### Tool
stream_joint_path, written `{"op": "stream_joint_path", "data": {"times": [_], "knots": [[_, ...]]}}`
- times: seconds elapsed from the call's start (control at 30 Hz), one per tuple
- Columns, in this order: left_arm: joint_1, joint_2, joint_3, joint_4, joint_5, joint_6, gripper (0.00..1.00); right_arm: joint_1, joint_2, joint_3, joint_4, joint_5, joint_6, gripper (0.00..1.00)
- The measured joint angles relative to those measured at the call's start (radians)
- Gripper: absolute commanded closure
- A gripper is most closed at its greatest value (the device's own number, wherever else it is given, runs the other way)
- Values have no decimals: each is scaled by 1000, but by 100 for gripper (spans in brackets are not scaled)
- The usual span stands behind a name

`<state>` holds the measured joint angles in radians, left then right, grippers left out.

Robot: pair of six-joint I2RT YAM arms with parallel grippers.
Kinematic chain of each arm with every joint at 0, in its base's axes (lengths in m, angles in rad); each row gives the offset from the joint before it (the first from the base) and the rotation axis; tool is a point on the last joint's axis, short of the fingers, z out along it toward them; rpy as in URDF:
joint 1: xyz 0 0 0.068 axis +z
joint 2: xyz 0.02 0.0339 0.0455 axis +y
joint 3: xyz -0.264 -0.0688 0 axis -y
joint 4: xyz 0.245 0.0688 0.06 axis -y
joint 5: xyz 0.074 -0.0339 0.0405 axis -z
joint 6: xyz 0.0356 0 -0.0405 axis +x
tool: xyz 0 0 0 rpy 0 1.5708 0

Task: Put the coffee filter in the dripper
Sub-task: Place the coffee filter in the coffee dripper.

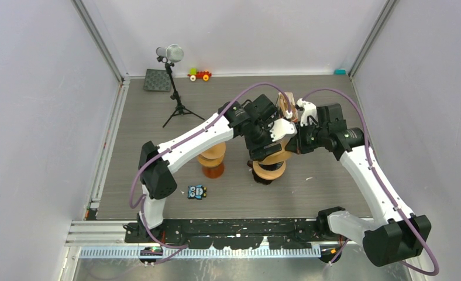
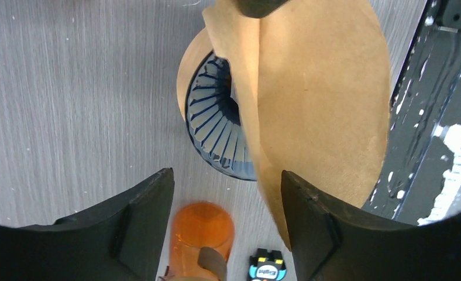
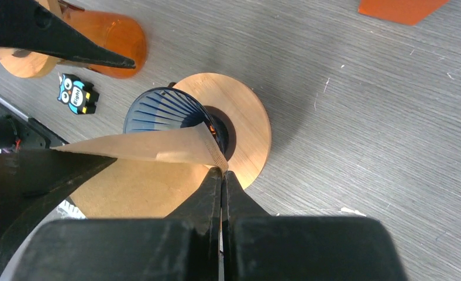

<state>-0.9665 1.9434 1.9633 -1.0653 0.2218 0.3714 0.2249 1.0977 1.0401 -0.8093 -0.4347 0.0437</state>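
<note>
The coffee filter (image 3: 140, 149) is a brown paper cone folded flat, and my right gripper (image 3: 222, 171) is shut on its seamed corner. It hangs above the dripper (image 3: 158, 110), a dark blue ribbed cone on a round wooden base (image 3: 248, 126). In the left wrist view the filter (image 2: 322, 99) covers the right side of the dripper (image 2: 216, 126). My left gripper (image 2: 227, 216) is open; the filter's lower edge runs beside its right finger (image 2: 316, 222) and nothing is pinched. In the top view both wrists crowd over the dripper (image 1: 269, 171).
An orange cup (image 2: 202, 231) stands just left of the dripper (image 1: 212, 162). A small owl toy (image 1: 197, 192) lies toward the near edge. A microphone on a tripod (image 1: 172, 82), a dark pad (image 1: 157, 80) and a toy car (image 1: 200, 74) sit at the back.
</note>
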Motion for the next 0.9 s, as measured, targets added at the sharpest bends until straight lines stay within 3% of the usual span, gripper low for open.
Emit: {"op": "stream_joint_path", "data": {"times": [0.13, 0.27, 0.4, 0.6, 0.63, 0.73, 0.9], "knots": [[0, 0, 11, -1, -28, -83, 35, 0, -14, 0, 12, 10, 24, 99], [3, 0, 15, -1, -48, -135, 47, 0, -14, 0, 21, 13, 38, 100], [10, 0, 15, -2, -50, -158, 63, 0, -14, -1, 24, 14, 42, 99], [11, 0, 16, -5, -39, -169, 95, 0, -14, -2, 26, 11, 42, 99], [11, 0, 17, -5, -36, -167, 99, 0, -16, -3, 27, 8, 42, 97], [11, 0, 21, -9, -23, -155, 100, 0, -24, -9, 29, -2, 40, 87], [11, 1, 39, -23, 11, -122, 100, 0, -42, -10, 26, -7, 32, 62]]}}
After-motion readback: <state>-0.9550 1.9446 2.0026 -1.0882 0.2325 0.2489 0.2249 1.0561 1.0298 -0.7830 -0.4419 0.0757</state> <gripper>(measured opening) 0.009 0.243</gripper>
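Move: The filter hangs between the hands, its right end pinched in the right hand and its left edge between the left hand's open fingers; its middle is about 4 cm to the left hand's right and 1 cm back. From the right hand, the dripper is some 5 cm left, 2 cm back and 7 cm below. The coffee bag stands about 13 cm ahead and 1 cm right of the right hand; the carafe is roughly 18 cm left and 4 cm back of the left hand. Staying almost in place above the dripper, the left hand turns about 10 degrees counter-clockwise, then partly back, while its fingers close fully and pinch the filter's left edge. The right hand keeps its pinch until the left is nearly shut, then opens about a quarter and lets go of the right end. Both hands rise about 1 cm. ##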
